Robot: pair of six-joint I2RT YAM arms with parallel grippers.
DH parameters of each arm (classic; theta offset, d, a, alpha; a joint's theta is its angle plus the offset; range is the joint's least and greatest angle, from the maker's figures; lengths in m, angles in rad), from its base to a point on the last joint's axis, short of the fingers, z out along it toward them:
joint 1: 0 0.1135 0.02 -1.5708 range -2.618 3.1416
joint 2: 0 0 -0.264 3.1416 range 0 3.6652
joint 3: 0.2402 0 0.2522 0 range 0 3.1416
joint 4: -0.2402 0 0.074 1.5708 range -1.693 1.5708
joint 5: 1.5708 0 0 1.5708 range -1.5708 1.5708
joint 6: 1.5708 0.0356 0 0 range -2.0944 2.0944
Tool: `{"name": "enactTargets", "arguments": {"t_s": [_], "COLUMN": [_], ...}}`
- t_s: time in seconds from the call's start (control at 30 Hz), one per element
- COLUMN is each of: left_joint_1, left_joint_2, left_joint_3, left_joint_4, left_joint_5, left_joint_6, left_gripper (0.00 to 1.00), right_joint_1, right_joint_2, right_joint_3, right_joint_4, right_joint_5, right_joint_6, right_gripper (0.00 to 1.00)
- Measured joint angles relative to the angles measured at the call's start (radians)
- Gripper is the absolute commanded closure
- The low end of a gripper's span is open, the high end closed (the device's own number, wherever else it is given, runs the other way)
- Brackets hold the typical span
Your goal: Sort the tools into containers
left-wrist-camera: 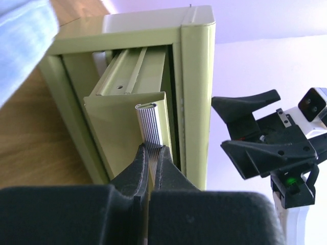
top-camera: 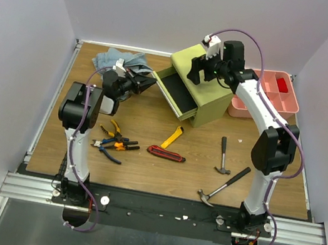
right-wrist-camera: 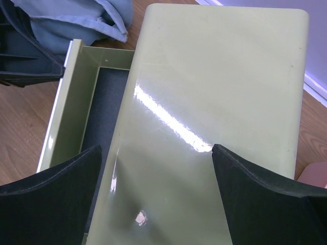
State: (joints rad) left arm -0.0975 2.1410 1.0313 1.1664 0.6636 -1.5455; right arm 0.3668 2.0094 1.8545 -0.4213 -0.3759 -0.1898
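The yellow-green chest (top-camera: 209, 99) stands at the back middle of the table with one drawer (top-camera: 175, 94) pulled out to the left, its floor dark. My left gripper (left-wrist-camera: 152, 149) is shut on that drawer's ribbed silver handle (left-wrist-camera: 152, 122). My right gripper (right-wrist-camera: 156, 148) is open just above the chest's glossy top (right-wrist-camera: 214, 76), with nothing between its fingers. On the wood lie a bunch of pliers (top-camera: 113, 142), a yellow knife (top-camera: 172, 138), a red-black tool (top-camera: 166, 154) and two hammers (top-camera: 223, 155) (top-camera: 222, 187). The pink tray (top-camera: 271, 94) sits to the right of the chest.
A blue-grey cloth (top-camera: 121, 61) lies crumpled at the back left, just behind my left gripper (top-camera: 145, 84). Something red (top-camera: 283, 86) rests in one compartment of the pink tray. Purple walls close in the table on three sides.
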Motion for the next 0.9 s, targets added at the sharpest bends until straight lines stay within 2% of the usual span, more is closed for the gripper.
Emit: {"name": "enactTargets", "arguments": {"t_s": [0.07,0.1,0.13,0.23,0.3,0.33,0.37,0.5,0.7,0.9], "left_joint_1": [0.017,0.028,0.032,0.038,0.046,0.062,0.081,0.135,0.158,0.203], "left_joint_2": [-0.032,-0.05,-0.058,-0.091,-0.114,-0.133,-0.152,-0.223,-0.36,-0.539], "left_joint_3": [-0.028,-0.043,-0.05,-0.06,-0.06,-0.06,-0.06,-0.062,-0.07,-0.034], "left_joint_4": [-0.033,-0.06,-0.075,-0.137,-0.195,-0.245,-0.297,-0.455,-0.71,-1.058], "left_joint_5": [0.016,0.027,0.032,0.046,0.058,0.062,0.061,0.05,0.049,0.036], "left_joint_6": [0.019,0.032,0.039,0.08,0.127,0.159,0.192,0.297,0.457,0.755], "left_gripper": [1.0,0.96,0.83,0.58,0.49,0.33,0.3,0.27,0.26,0.22], "right_joint_1": [0.0,0.0,0.0,0.0,0.0,0.0,0.0,0.0,-0.002,-0.016], "right_joint_2": [0.0,0.0,0.0,-0.001,-0.003,-0.005,-0.009,-0.023,-0.053,-0.139], "right_joint_3": [-0.002,-0.002,-0.002,-0.003,-0.005,-0.007,-0.009,-0.011,0.004,-0.04], "right_joint_4": [0.002,0.003,0.005,0.008,0.01,0.011,0.013,0.006,-0.068,-0.173], "right_joint_5": [0.0,0.0,0.001,0.006,0.01,0.013,0.017,0.04,0.127,0.253], "right_joint_6": [-0.007,-0.01,-0.013,-0.021,-0.024,-0.026,-0.029,-0.032,-0.04,-0.053], "right_gripper": [0.03,0.03,0.03,0.03,0.02,0.02,0.02,0.01,0.0,0.0]}}
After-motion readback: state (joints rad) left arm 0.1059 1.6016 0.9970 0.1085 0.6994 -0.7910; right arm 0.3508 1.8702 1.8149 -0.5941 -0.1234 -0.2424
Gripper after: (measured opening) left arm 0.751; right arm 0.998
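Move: The left gripper is still shut on the open drawer's handle near its far end; the handle's middle is about 6 cm back and 6 cm right at finger height. From this hand the blue cloth lies some 9 cm ahead, 17 cm left; the yellow knife 16 cm back, 10 cm right; both roughly 13 cm lower. The right hand is over the green toolbox, its middle about 10 cm below, with the pink organizer 7 cm ahead, 31 cm right and 16 cm lower. Draw the drawer out a last 2 cm with the left gripper, back and left, then open the fingers wide to let go of the handle. Carry the hand away leftward and back, rising a little at the end and tipping the fingers down some 30 degrees. Late on, swing the open right hand about 6 cm right off the toolbox's middle towards the pink organizer, rising slightly. ##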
